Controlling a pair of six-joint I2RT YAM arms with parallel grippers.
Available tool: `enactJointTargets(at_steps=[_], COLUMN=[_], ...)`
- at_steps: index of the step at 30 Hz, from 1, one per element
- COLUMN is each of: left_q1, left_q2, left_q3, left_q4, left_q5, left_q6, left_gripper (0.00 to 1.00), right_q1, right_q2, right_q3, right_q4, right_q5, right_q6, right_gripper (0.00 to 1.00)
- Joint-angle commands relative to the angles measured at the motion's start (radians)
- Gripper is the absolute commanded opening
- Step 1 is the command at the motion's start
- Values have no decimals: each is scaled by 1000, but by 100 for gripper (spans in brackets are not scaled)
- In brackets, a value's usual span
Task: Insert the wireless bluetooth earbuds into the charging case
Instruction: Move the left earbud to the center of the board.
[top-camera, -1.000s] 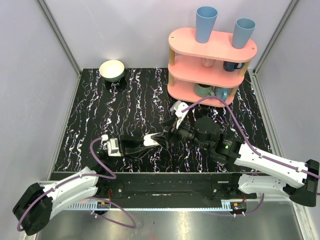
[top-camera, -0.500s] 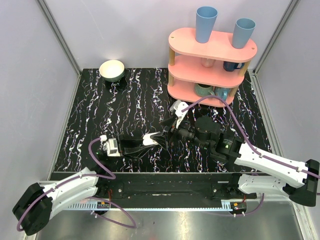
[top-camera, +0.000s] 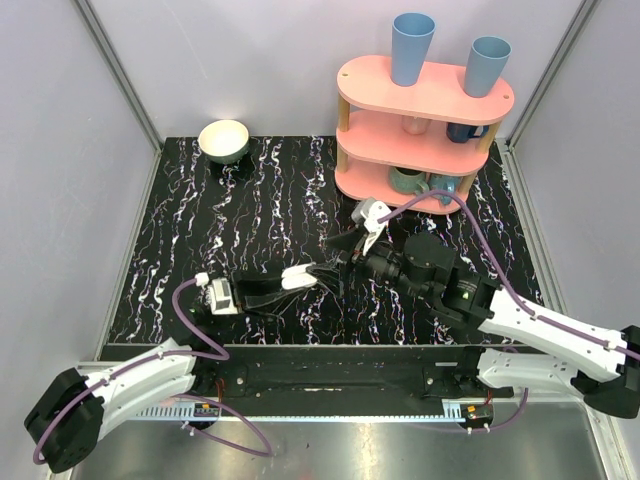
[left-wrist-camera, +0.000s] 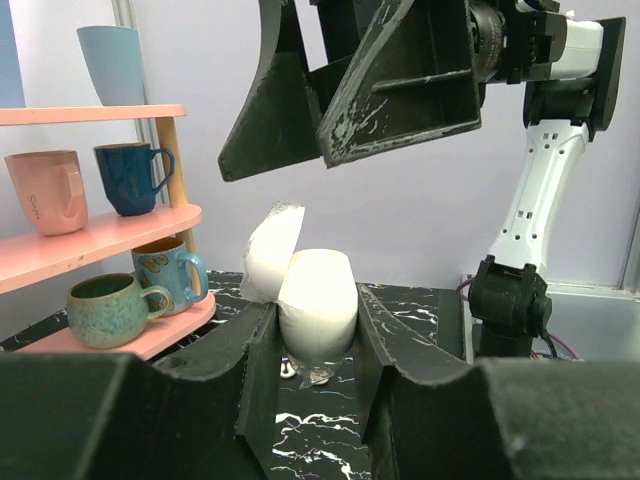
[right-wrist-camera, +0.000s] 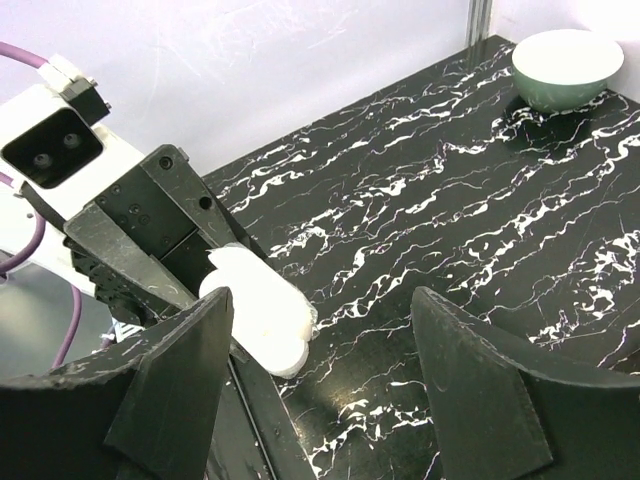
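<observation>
My left gripper (top-camera: 300, 277) is shut on the white charging case (top-camera: 296, 276) and holds it well above the table. In the left wrist view the case (left-wrist-camera: 318, 305) stands between the fingers with its lid (left-wrist-camera: 270, 250) swung open to the left. My right gripper (top-camera: 338, 256) hangs open and empty close above and right of the case; its dark fingers (left-wrist-camera: 400, 80) fill the top of the left wrist view. In the right wrist view the case (right-wrist-camera: 262, 310) lies beside the left finger. A tiny white bit (left-wrist-camera: 287, 370) lies on the table under the case, perhaps an earbud. No earbud shows clearly.
A pink three-tier shelf (top-camera: 420, 105) stands at the back right with mugs (left-wrist-camera: 108, 310) on its tiers and two blue cups (top-camera: 411, 48) on top. A green and white bowl (top-camera: 224, 140) sits at the back left, also in the right wrist view (right-wrist-camera: 565, 65).
My right gripper has shifted only a little to the right, still close to the case. My left gripper has shifted slightly left, still holding the case.
</observation>
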Motion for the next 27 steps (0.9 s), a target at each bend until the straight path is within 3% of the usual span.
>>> enactJointTargets(at_steps=[1, 4, 9, 11, 18, 22, 24, 27], left_q1=[-5, -5, -5, -5, -5, -5, -5, -5], left_q2=[-14, -16, -30, -45, -114, -148, -156, -163], left_q3=[-5, -5, -5, -4, 18, 16, 13, 9], left_q4=[175, 173, 163, 147, 38, 8, 3, -8], left_q5=[-39, -43, -48, -46, -29, -31, -30, -28], left_q6=[13, 16, 24, 33, 69, 76, 76, 75], left_gripper=[0, 0, 0, 0, 0, 0, 0, 0], right_q1=[-8, -6, -15, -77, -452, -564, -586, -606], right_q2=[-49, -64, -95, -83, -101, -61, -32, 12], right_q3=[24, 18, 15, 51, -20, -80, -111, -134], right_q4=[58, 37, -60, -193, -396, -436, -460, -503], right_q5=[23, 52, 357, 440, 304, 238, 227, 213], right_q6=[-13, -23, 40, 63, 209, 238, 252, 283], right_gripper=[79, 80, 81, 81, 73, 66, 56, 55])
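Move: The two loose earbuds lie on the board, beneath the right arm: the farther one is some 15 cm ahead of the empty right hand, 24 cm to its right and 32 cm below, with the nearer earbud about 5 cm closer in. The charging case, held by the left hand, sits about 7 cm left of the right hand, 4 cm back and 5 cm lower. From the left hand the farther earbud is roughly 19 cm ahead, 30 cm right and 27 cm down. Towards the earbuds swings the empty right hand, away from the case: after a small rise it sweeps about 20 cm right and 12 cm forward, sinking ever faster to end 13 cm lower. It turns some 50 degrees clockwise and tips its fingers downward, their gap narrowing but still open. The case, kept in the left hand's grip, is lifted about 3 cm and eased slightly left. ##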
